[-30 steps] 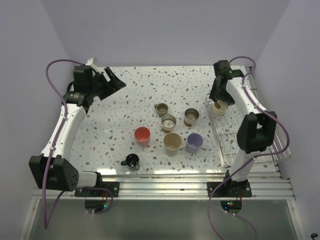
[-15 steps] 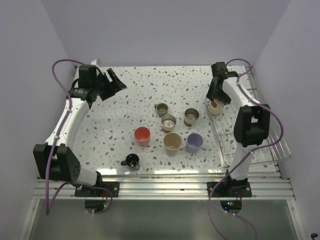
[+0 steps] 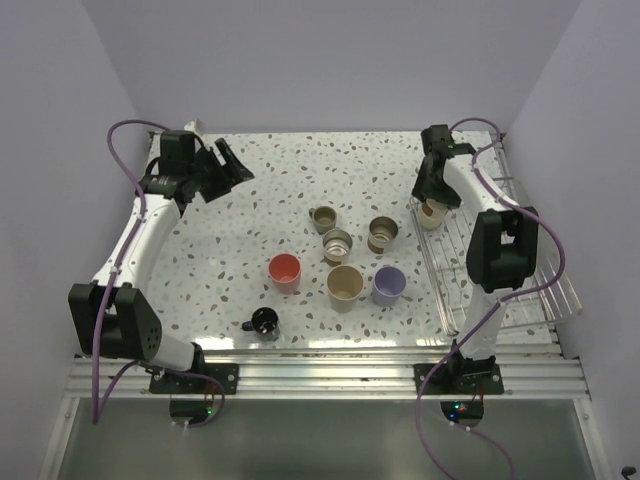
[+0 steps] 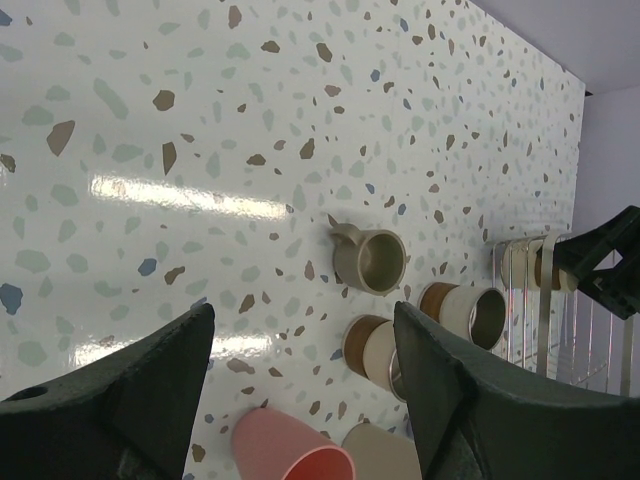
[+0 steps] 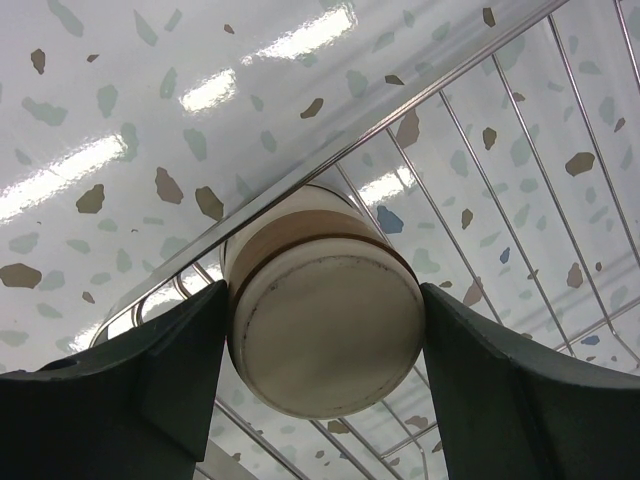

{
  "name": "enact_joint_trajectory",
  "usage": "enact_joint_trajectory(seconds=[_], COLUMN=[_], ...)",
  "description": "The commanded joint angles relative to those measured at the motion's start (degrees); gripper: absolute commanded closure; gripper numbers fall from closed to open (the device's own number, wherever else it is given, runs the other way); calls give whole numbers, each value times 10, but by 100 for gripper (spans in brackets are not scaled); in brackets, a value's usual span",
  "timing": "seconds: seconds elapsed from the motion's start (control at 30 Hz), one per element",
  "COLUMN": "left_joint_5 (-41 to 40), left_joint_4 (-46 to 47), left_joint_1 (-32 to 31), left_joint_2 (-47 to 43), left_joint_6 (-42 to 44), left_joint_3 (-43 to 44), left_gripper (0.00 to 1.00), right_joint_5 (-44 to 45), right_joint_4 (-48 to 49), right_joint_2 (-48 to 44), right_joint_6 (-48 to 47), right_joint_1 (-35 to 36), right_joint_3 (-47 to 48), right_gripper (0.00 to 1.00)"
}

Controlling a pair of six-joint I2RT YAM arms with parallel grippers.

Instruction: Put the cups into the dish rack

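My right gripper (image 3: 434, 203) is shut on a cream cup with a brown band (image 5: 322, 325). The cup's base faces the wrist camera, and it sits at the far left corner of the wire dish rack (image 3: 458, 268), against the rim wire (image 5: 400, 130). Several cups stand mid-table: a tan mug (image 3: 322, 219), a steel cup (image 3: 338, 245), a brown-banded cup (image 3: 382, 234), a red-pink cup (image 3: 285, 272), a tan cup (image 3: 345, 287), a lavender cup (image 3: 389, 285) and a small dark blue cup (image 3: 265, 323). My left gripper (image 3: 226, 166) hangs open over the far left of the table, holding nothing.
In the left wrist view the tan mug (image 4: 368, 260), two banded cups (image 4: 372, 350) and the red-pink cup (image 4: 290, 455) lie ahead of the open fingers (image 4: 150, 390). The rack runs along the table's right edge, with walls close on three sides.
The right gripper carried its cup a little back and left to the rack's far corner. The left arm swung slightly right and its jaws narrowed a touch.
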Motion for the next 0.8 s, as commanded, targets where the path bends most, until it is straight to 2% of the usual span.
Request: enact_joint_trajectory(seconds=[0.0, 0.1, 0.13, 0.2, 0.23, 0.37, 0.4, 0.6, 0.77], left_joint_5=[0, -2, -3, -4, -5, -10, -13, -30, -53], left_joint_4=[-8, -11, -12, -16, -17, -25, -30, -58, -91], left_joint_1=[-1, -2, -4, -5, -4, -9, -11, -31, -52], left_joint_2=[-5, -8, -9, -10, -10, -13, -14, -21, -36], left_joint_6=[9, 12, 13, 14, 16, 20, 22, 37, 60], left_joint_3=[-1, -2, -1, 0, 1, 4, 5, -7, -34], left_gripper=[25, 25, 25, 25, 25, 25, 25, 25, 25], right_joint_5=[-22, -27, -27, -27, -22, -13, -13, -23, -46], right_joint_4=[-11, -9, -9, -9, -9, -15, -18, -38, -50], right_joint_2=[-10, -18, -19, -26, -29, -48, -54, -91, -164], right_joint_6=[12, 14, 15, 15, 15, 12, 11, 22, 37], right_joint_1=[3, 2, 3, 2, 2, 2, 2, 2, 4], right_joint_3=[-2, -1, 2, 3, 5, 17, 23, 65, 67], right_gripper=[63, 49, 40, 32, 19, 4, 2, 2, 2])
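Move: The two-tone cup is upside down at the dish rack's far left corner, still between the right fingers, its middle about 3 cm below that hand. Another two-tone cup stands some 16 cm left and 7 cm back, and the purple cup about 15 cm left and 22 cm back. The left hand, empty and high, has the red cup about 14 cm back, 12 cm right and 18 cm below, and the handled mug roughly 23 cm right, 1 cm ahead. The upside-down two-tone cup is let go in the rack's corner: the right fingers open wide from both sides of it, then the hand rises clear, about 8 cm almost straight up, its fingertips swinging some 10 degrees forward. Meanwhile the open left hand eases back and down, slightly right, about 4 cm in all, towards the red cup. ##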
